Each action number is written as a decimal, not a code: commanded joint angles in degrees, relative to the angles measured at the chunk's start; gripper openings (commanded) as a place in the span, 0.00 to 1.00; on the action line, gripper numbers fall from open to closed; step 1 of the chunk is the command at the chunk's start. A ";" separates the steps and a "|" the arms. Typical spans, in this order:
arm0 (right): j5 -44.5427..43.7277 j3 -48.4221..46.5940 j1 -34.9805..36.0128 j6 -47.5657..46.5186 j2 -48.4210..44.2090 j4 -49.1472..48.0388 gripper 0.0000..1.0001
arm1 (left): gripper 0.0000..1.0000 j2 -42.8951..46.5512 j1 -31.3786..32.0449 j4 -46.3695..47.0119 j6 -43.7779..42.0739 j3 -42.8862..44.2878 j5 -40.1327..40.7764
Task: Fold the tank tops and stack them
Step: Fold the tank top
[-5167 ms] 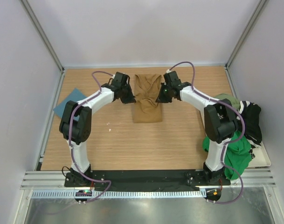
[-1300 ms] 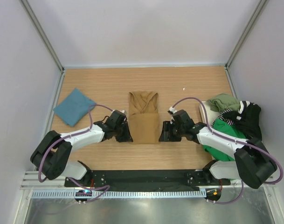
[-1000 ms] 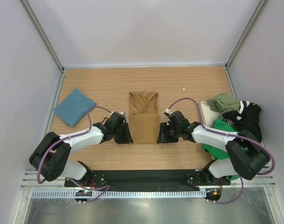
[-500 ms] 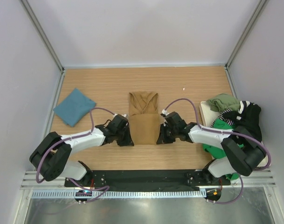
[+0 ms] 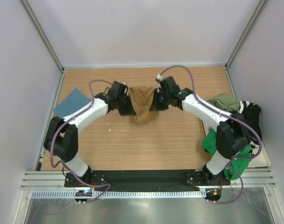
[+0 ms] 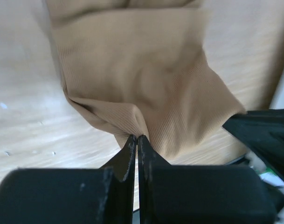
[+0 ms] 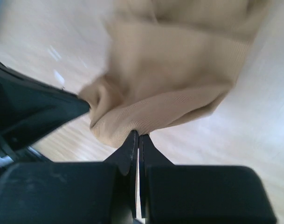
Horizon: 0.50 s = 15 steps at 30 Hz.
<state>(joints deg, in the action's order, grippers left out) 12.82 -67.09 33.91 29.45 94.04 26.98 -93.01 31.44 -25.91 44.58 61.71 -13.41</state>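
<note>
The tan brown tank top (image 5: 142,103) hangs lifted between my two grippers over the middle of the table, its lower part sagging in a fold. My left gripper (image 5: 127,100) is shut on the tan top's left edge (image 6: 132,122), pinching a ridge of cloth at the fingertips (image 6: 136,138). My right gripper (image 5: 156,99) is shut on the tan top's right edge (image 7: 146,119) in the same way. A folded teal blue tank top (image 5: 71,103) lies flat at the left side of the table. Green, olive and black tank tops (image 5: 235,126) are heaped at the right.
The heap of tops rests on a white tray (image 5: 263,161) at the table's right edge. Grey walls and metal posts close in the wooden table (image 5: 146,144) on three sides. Both arms' cables loop above the tan top.
Both grippers closed on the near edge of the tan top, then carried it up and toward the back of the table, folding the cloth over itself. The teal top stayed put.
</note>
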 commanded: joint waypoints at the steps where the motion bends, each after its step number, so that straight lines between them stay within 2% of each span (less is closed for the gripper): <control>1: -2.80 -15.95 -2.01 -2.65 -3.32 10.18 0.01 | 0.00 4.40 -2.26 -12.22 -4.76 16.29 -0.04; 3: -3.06 -14.58 -0.70 -1.60 -7.26 9.85 0.01 | 0.00 10.00 -0.77 -12.67 -3.11 15.90 2.24; 4: -3.15 -12.04 0.01 -0.63 -8.51 9.23 0.01 | 0.00 11.78 0.19 -12.50 -2.83 12.15 3.38; 6: -2.02 0.68 1.41 1.04 -10.97 3.89 0.01 | 0.00 15.91 3.26 -10.06 -0.39 5.47 4.79; 7: -0.36 5.34 1.59 2.44 -13.16 1.34 0.01 | 0.00 17.32 4.41 -7.86 1.02 -3.44 4.45; 8: 0.18 13.66 1.86 4.54 -14.49 -3.38 0.01 | 0.00 18.47 6.85 -2.36 2.52 -8.05 3.75; 10: 0.45 20.13 2.47 6.57 -18.60 -6.49 0.01 | 0.00 22.25 9.76 1.55 7.61 -18.76 4.00; 11: 0.63 24.25 2.82 7.98 -19.93 -7.55 0.01 | 0.00 23.39 13.17 2.52 9.28 -21.08 5.14; 15: -1.30 29.55 6.42 10.80 -27.05 -6.33 0.01 | 0.00 29.64 21.37 3.85 15.53 -28.48 10.59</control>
<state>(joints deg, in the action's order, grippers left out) 12.14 -38.00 38.17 36.12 74.41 23.49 -68.10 48.31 -25.26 53.21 35.03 -7.31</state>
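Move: Both closed grippers hold the raised hem of the tan tank top, about 9 cm apart. The bare table it is taken to is some 14 cm back, 4 cm right and 7 cm below the left hand; from the right hand, 15 cm back, 5 cm left, 9 below. The tan top's shoulder end lies about 15 cm ahead and 4 right of the left hand, 14 ahead and 5 left of the right. The blue folded tank top sits 27 cm left and 6 ahead of the left hand. Keep both grippers shut on the hem and fling it: swing both hands up some 12 cm and about 5 cm forward, tipping the fingers forward nearly 20 degrees, then sweep them fast back towards the base, about 20 cm with the left and 17 with the right, and down close to the table, righting the wrists and drawing the right hand 5 cm to its right. ##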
